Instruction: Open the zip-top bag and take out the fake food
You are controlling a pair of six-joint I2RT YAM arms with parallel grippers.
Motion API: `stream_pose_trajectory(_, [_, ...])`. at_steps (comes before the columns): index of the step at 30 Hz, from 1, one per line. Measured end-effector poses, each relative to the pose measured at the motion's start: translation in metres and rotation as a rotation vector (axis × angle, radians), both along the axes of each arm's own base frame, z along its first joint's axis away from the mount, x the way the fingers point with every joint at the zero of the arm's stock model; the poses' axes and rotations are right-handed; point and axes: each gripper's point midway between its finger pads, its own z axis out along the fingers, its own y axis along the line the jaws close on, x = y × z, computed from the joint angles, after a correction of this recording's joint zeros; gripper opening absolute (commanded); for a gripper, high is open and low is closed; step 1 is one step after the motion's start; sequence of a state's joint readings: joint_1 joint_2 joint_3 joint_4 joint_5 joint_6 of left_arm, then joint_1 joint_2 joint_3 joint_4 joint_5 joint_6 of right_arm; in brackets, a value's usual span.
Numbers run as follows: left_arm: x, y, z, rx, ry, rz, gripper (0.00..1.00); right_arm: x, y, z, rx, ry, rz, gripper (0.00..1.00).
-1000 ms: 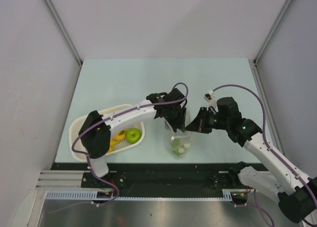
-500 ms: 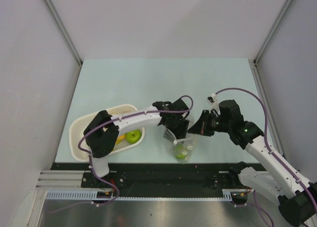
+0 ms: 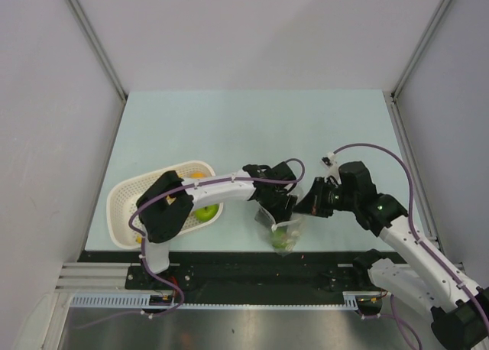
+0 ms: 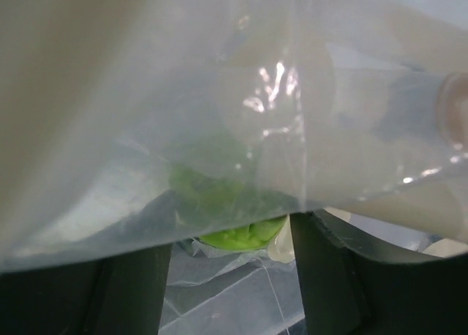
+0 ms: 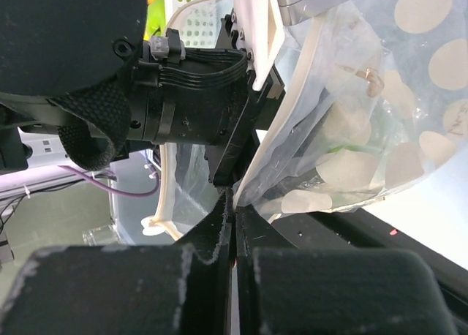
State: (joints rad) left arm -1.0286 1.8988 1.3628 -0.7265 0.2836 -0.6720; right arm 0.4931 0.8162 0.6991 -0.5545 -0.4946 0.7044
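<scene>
The clear zip-top bag (image 3: 281, 229) hangs near the table's front edge, with a green piece of fake food (image 3: 281, 240) low inside it. My right gripper (image 3: 303, 206) is shut on the bag's edge; the right wrist view shows its jaws (image 5: 234, 202) pinching the film beside the zip strip of the bag (image 5: 351, 145). My left gripper (image 3: 280, 211) sits at the bag's mouth, open. In the left wrist view, plastic film (image 4: 219, 93) drapes over the lens. The green fruit (image 4: 241, 237) lies just past the spread dark fingers (image 4: 131, 291), which do not touch it.
A white perforated basket (image 3: 122, 205) stands at the front left and holds a green apple (image 3: 205, 212) and an orange piece (image 3: 197, 175). The left arm's link crosses above the basket. The bag hangs close to the table's dark front edge (image 3: 229, 255).
My left gripper has moved toward the front edge into the bag's mouth and its jaws have widened. My right gripper, still pinching the bag's edge, came nearer and lower with the bag.
</scene>
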Motion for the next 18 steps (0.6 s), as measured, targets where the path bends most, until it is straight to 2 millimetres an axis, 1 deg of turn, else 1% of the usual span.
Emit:
stream_pose_trajectory(1, [0.000,-0.001,-0.001,-0.004,0.001,0.001,0.54,-0.001,-0.001,-0.001,-0.002,0.001,-0.001,0.00])
stream_pose_trajectory(2, [0.000,-0.001,-0.001,-0.008,0.000,0.000,0.46,-0.001,-0.001,-0.001,-0.003,0.001,-0.001,0.00])
stream_pose_trajectory(4, [0.002,-0.004,0.000,-0.019,-0.009,0.001,0.40,-0.002,-0.002,-0.002,-0.009,0.002,-0.007,0.00])
stream_pose_trajectory(5, [0.003,-0.005,0.000,-0.021,-0.014,0.003,0.34,-0.002,-0.003,-0.002,-0.011,0.002,-0.008,0.00])
stream_pose_trajectory(7, [0.005,-0.006,0.002,-0.023,-0.033,0.005,0.29,-0.002,-0.004,-0.002,-0.013,-0.002,-0.011,0.00])
stream_pose_trajectory(8, [0.007,-0.005,0.003,-0.017,-0.055,0.007,0.22,-0.002,-0.004,-0.002,-0.014,-0.006,-0.011,0.00])
stream_pose_trajectory(10, [0.012,-0.002,0.006,-0.006,-0.096,0.013,0.16,-0.003,-0.005,-0.002,-0.014,-0.011,-0.011,0.00])
stream_pose_trajectory(11, [0.015,0.001,0.007,0.007,-0.121,0.020,0.10,-0.003,-0.005,-0.002,-0.015,-0.012,-0.011,0.00])
stream_pose_trajectory(13, [0.023,0.005,0.013,0.028,-0.176,0.027,0.03,-0.003,-0.006,-0.002,-0.018,-0.011,-0.013,0.00])
stream_pose_trajectory(14, [0.028,0.006,0.016,0.033,-0.202,0.033,0.00,-0.004,-0.006,-0.003,-0.021,-0.011,-0.012,0.00])
stream_pose_trajectory(18, [0.050,0.007,0.037,0.042,-0.317,0.057,0.01,-0.004,-0.009,-0.007,-0.042,-0.012,-0.012,0.00])
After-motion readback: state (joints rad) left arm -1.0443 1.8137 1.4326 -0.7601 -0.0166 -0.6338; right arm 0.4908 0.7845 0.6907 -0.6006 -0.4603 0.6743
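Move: The left hand reaches down into the bag with open fingers; the green food lies close under the tips, about 3 cm nearer the base, 2 cm to the left and 3 cm lower. A green apple in the white basket sits roughly 20 cm to the left of this hand, about 1 cm farther out and 2 cm lower. From the right hand, the green food is some 6 cm back, 3 cm to the left and 15 cm down. Nearly in place at first, the left hand draws its open fingers well together inside the bag, over the green food, then moves forward about 5 cm and up about 4 cm, the fingertips swinging forward some 20 degrees. The right hand keeps its pinch on the bag's edge, shifting barely 1 cm. ##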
